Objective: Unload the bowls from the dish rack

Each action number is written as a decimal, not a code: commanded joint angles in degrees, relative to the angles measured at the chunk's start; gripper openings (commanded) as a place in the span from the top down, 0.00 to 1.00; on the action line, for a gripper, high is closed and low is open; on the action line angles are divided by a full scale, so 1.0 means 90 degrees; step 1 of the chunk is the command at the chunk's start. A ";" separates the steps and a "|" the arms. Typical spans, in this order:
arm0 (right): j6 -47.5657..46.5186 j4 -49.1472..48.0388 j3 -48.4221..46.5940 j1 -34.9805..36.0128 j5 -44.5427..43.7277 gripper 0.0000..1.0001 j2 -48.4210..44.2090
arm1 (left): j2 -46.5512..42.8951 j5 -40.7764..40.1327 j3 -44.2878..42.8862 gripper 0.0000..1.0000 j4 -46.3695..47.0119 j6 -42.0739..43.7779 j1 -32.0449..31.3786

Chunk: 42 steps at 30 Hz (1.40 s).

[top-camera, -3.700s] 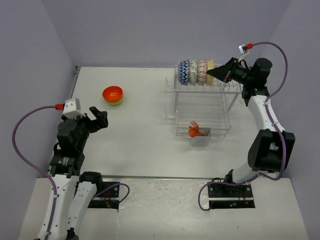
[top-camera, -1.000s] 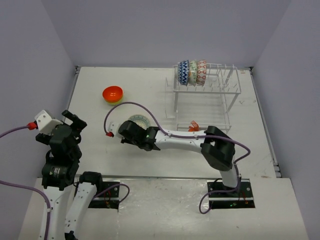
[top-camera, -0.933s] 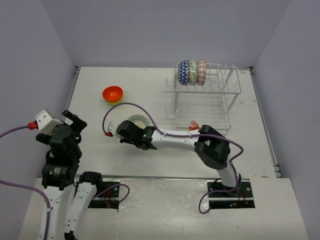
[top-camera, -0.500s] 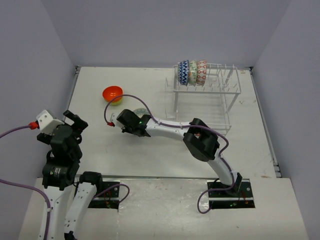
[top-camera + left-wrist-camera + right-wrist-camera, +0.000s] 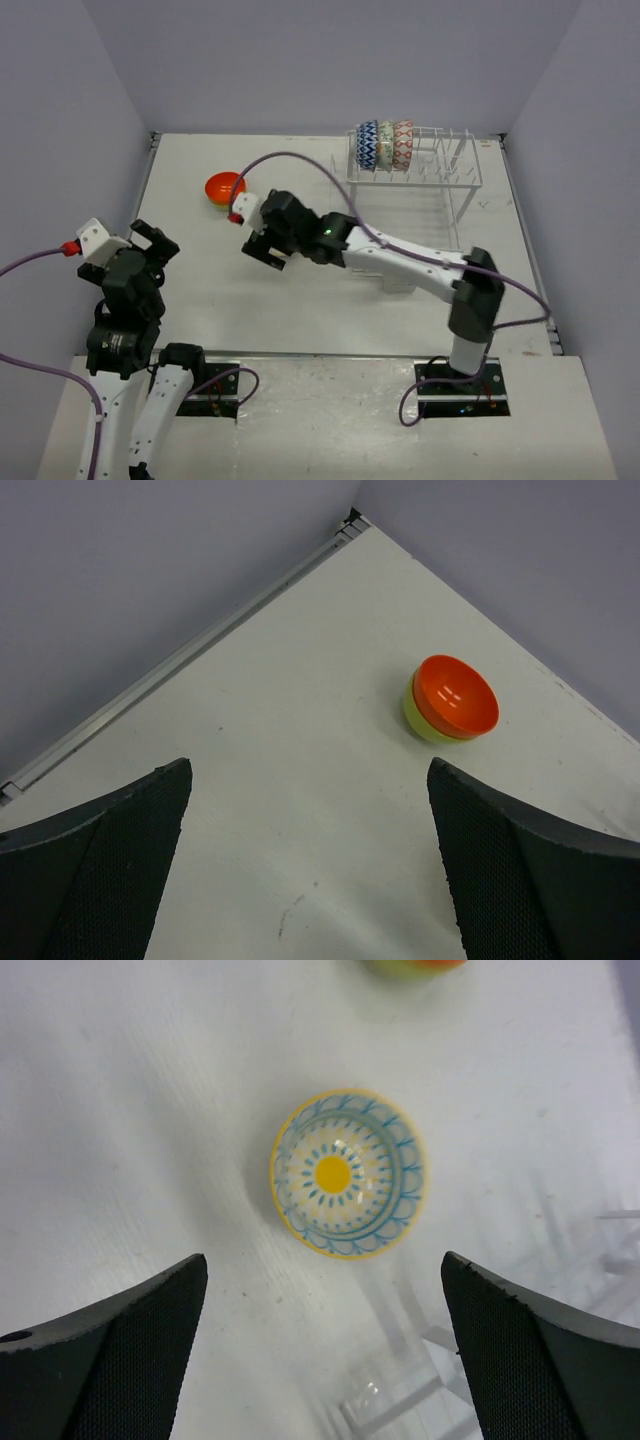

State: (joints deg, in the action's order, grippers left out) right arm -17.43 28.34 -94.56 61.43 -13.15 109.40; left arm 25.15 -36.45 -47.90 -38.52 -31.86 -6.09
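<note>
Three patterned bowls stand on edge in the top row of the white dish rack [image 5: 412, 190]: blue zigzag [image 5: 368, 145], green-white [image 5: 386, 145], red-pink [image 5: 403, 145]. An orange bowl [image 5: 224, 186] nests in a lime-green bowl [image 5: 417, 713] at the table's far left. A pale yellow bowl [image 5: 348, 1173] with blue pattern sits upright on the table; the right arm hides it in the top view. My right gripper [image 5: 322, 1260] hovers open above it, apart from it. My left gripper [image 5: 150, 242] is open and holds nothing, raised at the near left.
The right arm stretches low across the table from its base [image 5: 455, 385] to the middle left, in front of the rack. The white caddy [image 5: 402, 281] shows partly under that arm. A wall rail [image 5: 190, 655] runs along the table's left edge.
My right gripper has opened, let go of the pale yellow bowl on the table and lifted away from it. The left arm has moved a little sideways.
</note>
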 commanded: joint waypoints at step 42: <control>0.5217 -0.2991 0.0986 -0.7577 0.8775 0.54 -0.1825 | 0.1278 0.3220 0.0351 0.00 0.1263 0.1088 -0.0037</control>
State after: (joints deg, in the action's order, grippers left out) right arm 26.02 7.62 -84.88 -6.57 60.64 91.39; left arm 36.58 -8.67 -45.08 -29.63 -23.70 -6.15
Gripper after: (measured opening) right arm 0.462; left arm 0.997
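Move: Up on the rack's top tier, the red-patterned bowl stands about 28 cm to the right hand's right, 15 cm farther out and some 13 cm higher. The green-patterned bowl is about 4 cm left of it, the blue zigzag bowl 8 cm. The freshly placed yellow bowl lies roughly 9 cm ahead of the right hand, 1 cm right and 13 cm below. From the left hand, the red-patterned bowl is about 24 cm ahead, 53 cm right, 1 cm higher. Leaving the yellow bowl behind, the right hand swings up and right in a wide arc of over 30 cm each way, then reaches forward and sinks about 17 cm to the red-patterned bowl's right side, rolling until its fingers point forward-left, nearly level, and closing to half open just short of the bowl. The open left hand shifts about 8 cm right, forward and slightly down, turning clockwise. ##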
